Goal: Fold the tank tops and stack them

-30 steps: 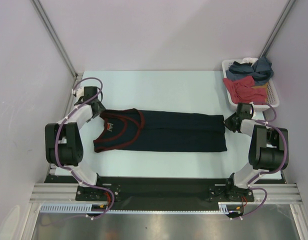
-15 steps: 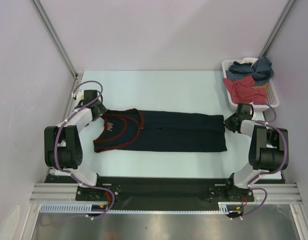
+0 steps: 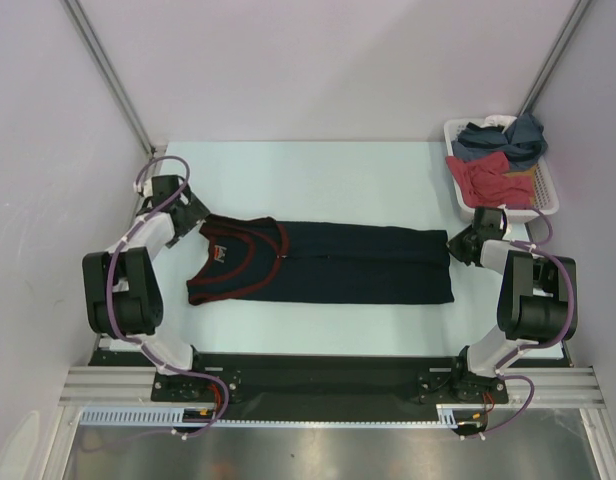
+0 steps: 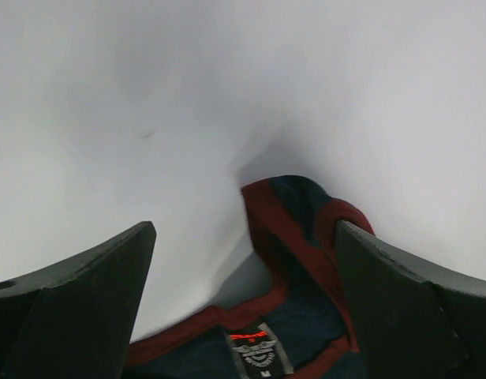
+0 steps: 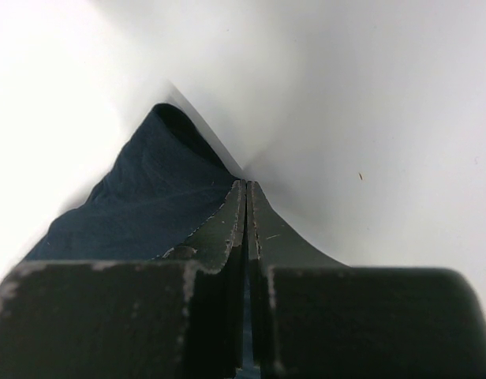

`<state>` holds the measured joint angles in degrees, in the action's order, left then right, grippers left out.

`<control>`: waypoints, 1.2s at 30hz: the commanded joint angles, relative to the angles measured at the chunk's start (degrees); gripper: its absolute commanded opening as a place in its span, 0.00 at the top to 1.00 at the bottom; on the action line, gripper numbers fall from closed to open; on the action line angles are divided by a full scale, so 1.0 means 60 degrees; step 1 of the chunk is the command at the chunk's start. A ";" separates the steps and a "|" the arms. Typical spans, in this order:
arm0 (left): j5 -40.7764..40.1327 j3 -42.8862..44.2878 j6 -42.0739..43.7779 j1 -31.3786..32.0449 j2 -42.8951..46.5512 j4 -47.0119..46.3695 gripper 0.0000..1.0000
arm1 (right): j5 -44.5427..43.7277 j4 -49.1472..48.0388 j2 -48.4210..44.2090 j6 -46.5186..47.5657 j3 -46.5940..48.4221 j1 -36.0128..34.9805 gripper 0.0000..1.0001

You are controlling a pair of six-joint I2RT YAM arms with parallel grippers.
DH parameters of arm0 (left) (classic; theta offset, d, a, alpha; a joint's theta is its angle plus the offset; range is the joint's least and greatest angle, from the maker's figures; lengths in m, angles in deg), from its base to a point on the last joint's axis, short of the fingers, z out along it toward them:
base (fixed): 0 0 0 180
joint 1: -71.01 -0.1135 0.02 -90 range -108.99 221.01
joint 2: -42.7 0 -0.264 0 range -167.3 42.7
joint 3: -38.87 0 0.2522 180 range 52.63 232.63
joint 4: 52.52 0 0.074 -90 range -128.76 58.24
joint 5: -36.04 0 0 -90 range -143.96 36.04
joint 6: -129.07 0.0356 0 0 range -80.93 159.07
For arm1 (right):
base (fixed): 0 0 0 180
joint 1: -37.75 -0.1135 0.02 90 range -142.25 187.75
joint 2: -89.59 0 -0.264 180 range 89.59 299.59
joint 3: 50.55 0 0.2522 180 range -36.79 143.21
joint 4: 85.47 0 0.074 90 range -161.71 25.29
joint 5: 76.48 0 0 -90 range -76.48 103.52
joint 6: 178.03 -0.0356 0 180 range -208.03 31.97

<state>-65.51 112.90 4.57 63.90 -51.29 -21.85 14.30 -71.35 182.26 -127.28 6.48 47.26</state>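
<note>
A dark navy tank top (image 3: 328, 262) with reddish trim lies flat on the table, folded into a long band, neck to the left. My left gripper (image 3: 195, 214) stands open just beyond its upper shoulder strap. In the left wrist view the strap and neck label (image 4: 294, 237) lie between the spread fingers (image 4: 243, 230), untouched. My right gripper (image 3: 455, 243) is at the hem's far right corner. In its wrist view the jaws (image 5: 245, 183) are pressed together on the edge of the navy cloth (image 5: 148, 197). A slate-blue garment (image 3: 503, 138) lies crumpled in the basket.
A white basket (image 3: 548, 195) stands at the back right corner, holding a red garment (image 3: 488, 178) and bluish cloth. Lilac walls close in the table on the left, back and right. Both arm bases sit at the near edge.
My left gripper has opened wider and drawn back a little to the left. The right gripper and the tank top have stayed put.
</note>
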 commanded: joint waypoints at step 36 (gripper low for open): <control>0.0460 -0.3657 -0.5289 0.3396 0.6975 0.3656 0.05 | -0.0071 -0.0134 -0.0312 -0.0329 -0.0136 -0.0019 1.00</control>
<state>-60.09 92.64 -18.21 81.08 -13.68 -7.40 14.25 -72.50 181.88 -128.57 5.54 47.20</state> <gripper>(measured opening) 0.958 0.009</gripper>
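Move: The near red-trimmed edge of the tank top, below its neckline, lies about 18 cm back and 12 cm right of the open left hand, some 6 cm lower. The far strap end is just 4 cm right and 2 cm ahead; the neck label is 7 cm back and 7 cm right, and the near strap end some 19 cm back and 2 cm right. From the right hand, that near edge is roughly 55 cm left and 13 cm back. Rightward first, with a little forward, the left hand goes about 5 cm at the height of its start by the far strap end, then rises and sweeps back and right over the neckline towards the near edge, ending some 13 cm back and 13 cm right of where it began. It rolls about 20 degrees, right side up, fingers staying wide open. The right hand stays put, its shut fingertips still at the cloth's right end. ##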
